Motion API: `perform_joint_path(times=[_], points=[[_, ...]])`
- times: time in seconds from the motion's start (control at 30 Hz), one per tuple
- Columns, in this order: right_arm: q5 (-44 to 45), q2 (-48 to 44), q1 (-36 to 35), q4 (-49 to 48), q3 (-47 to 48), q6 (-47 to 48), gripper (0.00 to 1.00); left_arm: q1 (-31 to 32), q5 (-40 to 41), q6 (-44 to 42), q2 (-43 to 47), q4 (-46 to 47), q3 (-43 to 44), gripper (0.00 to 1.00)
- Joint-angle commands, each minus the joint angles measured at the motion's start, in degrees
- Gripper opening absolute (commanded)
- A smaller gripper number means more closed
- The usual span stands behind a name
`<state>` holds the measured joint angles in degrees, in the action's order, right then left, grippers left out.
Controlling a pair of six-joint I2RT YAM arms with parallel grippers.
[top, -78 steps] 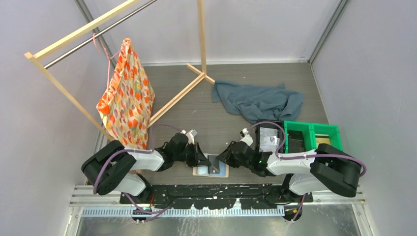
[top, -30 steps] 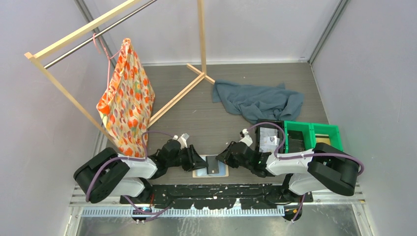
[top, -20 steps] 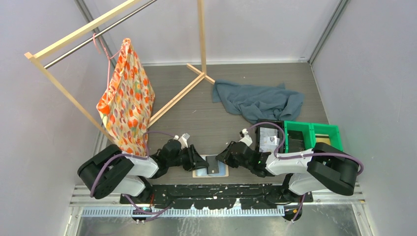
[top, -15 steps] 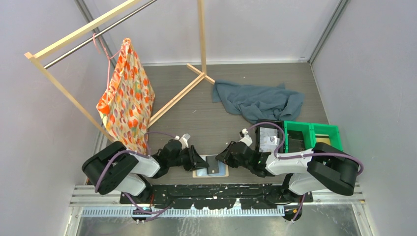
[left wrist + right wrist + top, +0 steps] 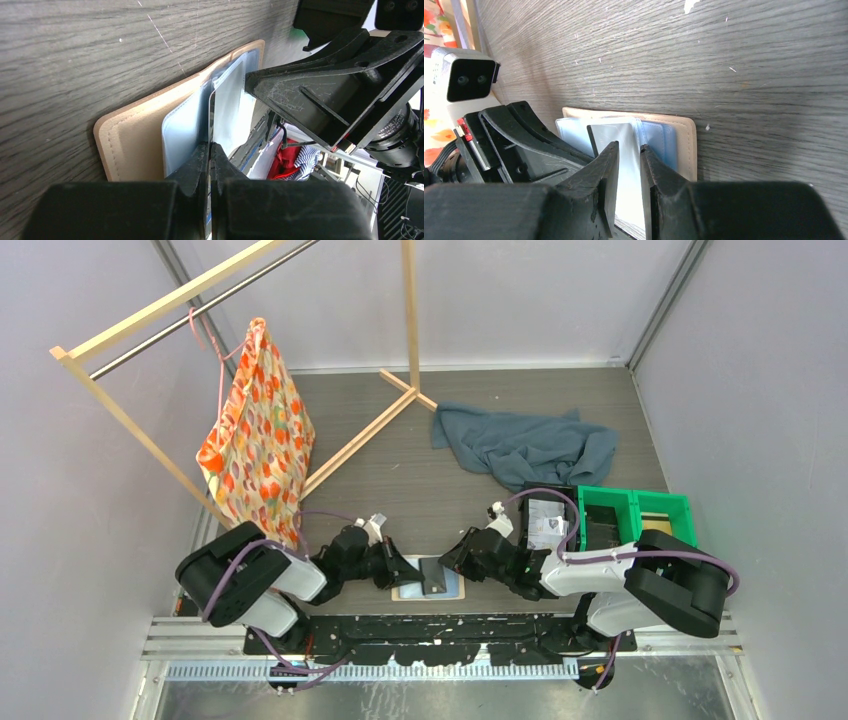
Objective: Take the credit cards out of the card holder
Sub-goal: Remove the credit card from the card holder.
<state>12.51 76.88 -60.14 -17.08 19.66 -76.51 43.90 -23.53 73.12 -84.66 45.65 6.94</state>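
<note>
The tan card holder (image 5: 407, 590) lies open near the table's front edge, its pale blue pockets up. A dark credit card (image 5: 434, 575) sticks out of the pockets. My left gripper (image 5: 408, 573) comes in from the left and is shut on the card's thin edge (image 5: 210, 107); the holder (image 5: 135, 132) lies flat under it. My right gripper (image 5: 452, 562) stands at the holder's right side. Its jaws (image 5: 629, 150) are a narrow gap apart, low over the glossy card (image 5: 616, 135), and grip nothing. The holder's tan rim (image 5: 688, 145) shows beside them.
A green bin (image 5: 660, 505) and a black tray (image 5: 548, 515) stand at the right, behind my right arm. A blue-grey cloth (image 5: 525, 445) lies further back. A wooden rack (image 5: 355, 440) with an orange patterned bag (image 5: 260, 440) stands at the back left.
My left gripper has closed on the card's edge, and that arm's elbow has shifted right. The right arm and the holder have not moved.
</note>
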Motion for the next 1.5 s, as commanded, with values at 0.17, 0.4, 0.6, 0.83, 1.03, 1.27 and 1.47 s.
perform_joint_path(times=[0.17, 0.4, 0.6, 0.83, 1.03, 1.27, 1.47], points=[[1.64, 1.31, 0.17, 5.66, -1.38, 0.88, 0.28, -0.13, 2.72, -2.68, 5.70, -7.86, -2.71, 0.01], [1.30, 2.26, 0.14, 4.81, -1.33, 0.79, 0.28, -0.65, 4.35, -5.04, 13.75, -17.58, -2.55, 0.01], [1.59, -1.14, 0.17, 5.68, -0.93, 1.55, 0.27, -0.92, 5.58, -7.01, 21.11, -25.27, -2.31, 0.01], [1.64, -6.87, -0.25, 7.59, 0.34, 3.65, 0.27, -1.01, 5.52, -7.31, 24.32, -27.58, -3.32, 0.01], [2.86, -11.39, -0.59, 11.16, 1.26, 4.53, 0.28, -1.27, 6.67, -9.56, 31.07, -40.51, -1.14, 0.01], [3.65, -16.93, -0.53, 16.61, 3.32, 7.47, 0.29, -1.79, 9.10, -11.73, 46.93, -56.46, 2.53, 0.01], [3.23, -16.95, -0.52, 18.37, 4.16, 8.75, 0.30, -2.42, 9.10, -11.53, 53.52, -61.82, 2.18, 0.00]])
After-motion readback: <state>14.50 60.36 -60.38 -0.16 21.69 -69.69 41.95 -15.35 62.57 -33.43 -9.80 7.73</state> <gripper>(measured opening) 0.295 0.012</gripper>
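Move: The left fingers are already shut on the edge of the sleeve leaf with the black card, whose middle lies some 2 cm to their right, 1 cm ahead and 1 cm below. The open card holder under it is centred about 1 cm ahead, 1 cm right and 2 cm below; its right-hand blue pocket is 6 cm right, 1 cm ahead and 2 cm down. From the right hand, the black card is about 3 cm back, 2 cm left and 2 cm below. Keep the left gripper shut on the black card's sleeve leaf and draw it about 6 cm to the left, easing slightly back and rising some 3 cm, mostly near the end, with the wrist tilting gently. Once this pull is half done, bring the right gripper up about 4 cm and a little to the right, clear of the holder, its fingers staying slightly open. ##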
